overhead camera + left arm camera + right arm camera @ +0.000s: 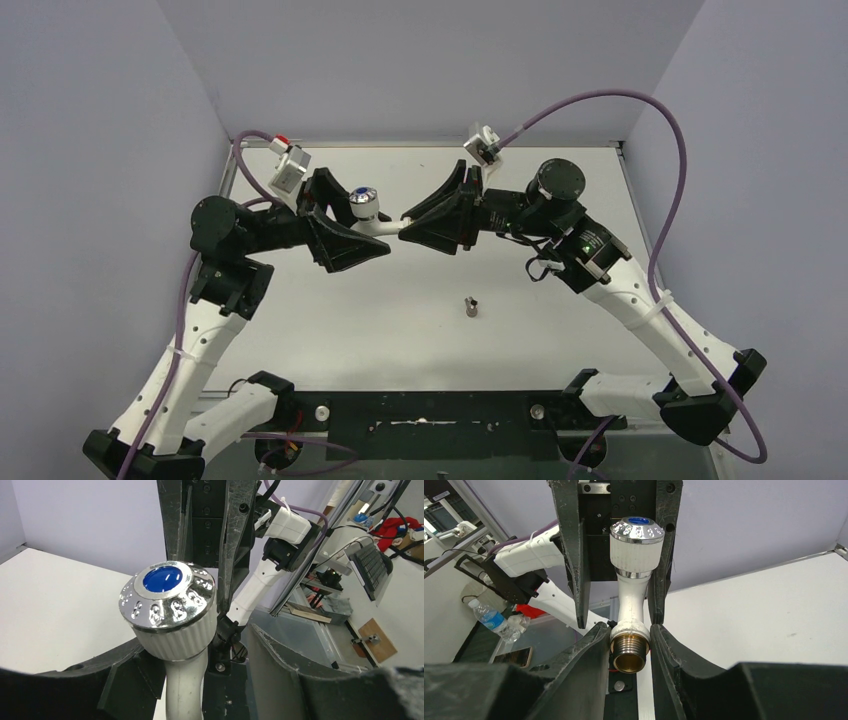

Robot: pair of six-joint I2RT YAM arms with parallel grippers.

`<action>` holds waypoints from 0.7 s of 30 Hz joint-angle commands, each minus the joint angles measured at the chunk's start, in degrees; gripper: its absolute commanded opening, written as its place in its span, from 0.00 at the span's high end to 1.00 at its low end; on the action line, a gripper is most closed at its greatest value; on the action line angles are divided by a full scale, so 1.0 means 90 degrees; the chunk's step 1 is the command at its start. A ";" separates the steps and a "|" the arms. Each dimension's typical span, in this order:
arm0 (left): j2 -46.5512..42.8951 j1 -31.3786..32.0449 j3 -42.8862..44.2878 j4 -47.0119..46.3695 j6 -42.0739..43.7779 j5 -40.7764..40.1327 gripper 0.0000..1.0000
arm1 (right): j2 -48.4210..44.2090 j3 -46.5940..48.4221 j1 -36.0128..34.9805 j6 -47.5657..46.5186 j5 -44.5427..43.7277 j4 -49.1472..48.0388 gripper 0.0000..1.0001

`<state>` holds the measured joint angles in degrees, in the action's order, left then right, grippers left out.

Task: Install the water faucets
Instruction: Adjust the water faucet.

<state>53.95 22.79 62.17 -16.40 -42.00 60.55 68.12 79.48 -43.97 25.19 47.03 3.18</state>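
The white water faucet [372, 212] hangs above the table between my two grippers, its chrome knob with the blue dot [167, 600] toward the left arm. My right gripper [629, 636] is shut on the faucet's white collar, just above the brass threaded end [629, 656]. My left gripper [195, 647] stands open around the knob and stem, with a clear gap on the knob's right side. A tiny grey metal fitting [471, 306] stands alone on the white table [560, 330], nearer the arms' bases.
Grey walls close in the table at the back and on both sides. A black mounting plate [430, 420] runs along the near edge between the arm bases. Purple cables [640, 105] arc above the right arm.
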 commanded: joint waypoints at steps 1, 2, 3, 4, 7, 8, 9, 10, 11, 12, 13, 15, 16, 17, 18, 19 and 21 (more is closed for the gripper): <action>0.0001 0.0016 0.0152 -0.0326 -0.0118 0.0117 0.45 | 0.0132 0.0376 -0.0041 0.0021 0.0114 -0.0304 1.00; 0.0007 0.0017 0.0148 -0.0340 -0.0127 0.0120 0.46 | 0.0153 0.0377 -0.0046 0.0049 0.0124 -0.0300 1.00; 0.0017 0.0019 0.0151 -0.0350 -0.0133 0.0118 0.47 | 0.0173 0.0378 -0.0042 0.0078 0.0135 -0.0304 1.00; 0.0015 0.0025 0.0139 -0.0368 -0.0134 0.0120 0.47 | 0.0189 0.0389 -0.0041 0.0094 0.0140 -0.0459 1.00; 0.0029 0.0041 0.0108 -0.0384 -0.0138 0.0127 0.48 | 0.0222 0.0397 -0.0046 0.0167 0.0150 -0.0579 1.00; 0.0023 0.0047 0.0090 -0.0393 -0.0137 0.0127 0.49 | 0.0242 0.0418 -0.0050 0.0167 0.0164 -0.0587 1.00; 0.0027 0.0055 0.0086 -0.0394 -0.0138 0.0127 0.50 | 0.0249 0.0422 -0.0051 0.0166 0.0173 -0.0588 1.00; 0.0023 0.0056 0.0071 -0.0394 -0.0138 0.0127 0.53 | 0.0251 0.0432 -0.0056 0.0168 0.0175 -0.0588 1.00; 0.0020 0.0056 0.0065 -0.0394 -0.0141 0.0138 0.55 | 0.0253 0.0436 -0.0056 0.0170 0.0188 -0.0596 1.00; 0.0017 0.0065 0.0056 -0.0394 -0.0139 0.0142 0.57 | 0.0259 0.0436 -0.0053 0.0169 0.0203 -0.0589 1.00; 0.0020 0.0066 0.0045 -0.0394 -0.0138 0.0147 0.59 | 0.0263 0.0450 -0.0061 0.0162 0.0225 -0.0579 1.00; 0.0009 0.0066 0.0040 -0.0394 -0.0143 0.0162 0.63 | 0.0278 0.0470 -0.0057 0.0143 0.0270 -0.0538 1.00; 0.0017 0.0071 0.0036 -0.0389 -0.0147 0.0174 0.65 | 0.0287 0.0482 -0.0065 0.0124 0.0290 -0.0506 1.00; 0.0014 0.0075 0.0042 -0.0394 -0.0148 0.0179 0.66 | 0.0292 0.0505 -0.0061 0.0102 0.0292 -0.0466 1.00; 0.0011 0.0076 0.0037 -0.0389 -0.0148 0.0189 0.69 | 0.0300 0.0527 -0.0062 0.0072 0.0300 -0.0419 1.00; 0.0016 0.0077 0.0044 -0.0387 -0.0155 0.0192 0.71 | 0.0321 0.0563 -0.0060 0.0044 0.0307 -0.0381 1.00; 0.0021 0.0076 0.0043 -0.0386 -0.0165 0.0214 0.79 | 0.0341 0.0636 -0.0065 -0.0014 0.0317 -0.0234 1.00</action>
<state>54.54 22.85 62.06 -16.73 -43.09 60.53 70.87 81.65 -44.34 26.11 50.15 2.31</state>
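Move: The water faucet's white pipe lies between the left gripper's open fingers, off-centre by about 1 cm ahead and 1 cm to the left, and roughly 1 cm higher. Its blue-capped knob sits some 2 cm ahead, 2 cm left and 4 cm above the left hand point. From the right hand, which already pinches the threaded end, the faucet's middle is about 4 cm to the left, 1 cm ahead and 1 cm up. Hold the left gripper almost in place, pointing right, and shut its fingers from about half open until they pinch the white pipe below the knob. Meanwhile keep the right grip on the threaded end and feed the faucet about 1 cm left into those fingers, dipping slightly, then easing back and up while turning some 5 degrees counter-clockwise. ##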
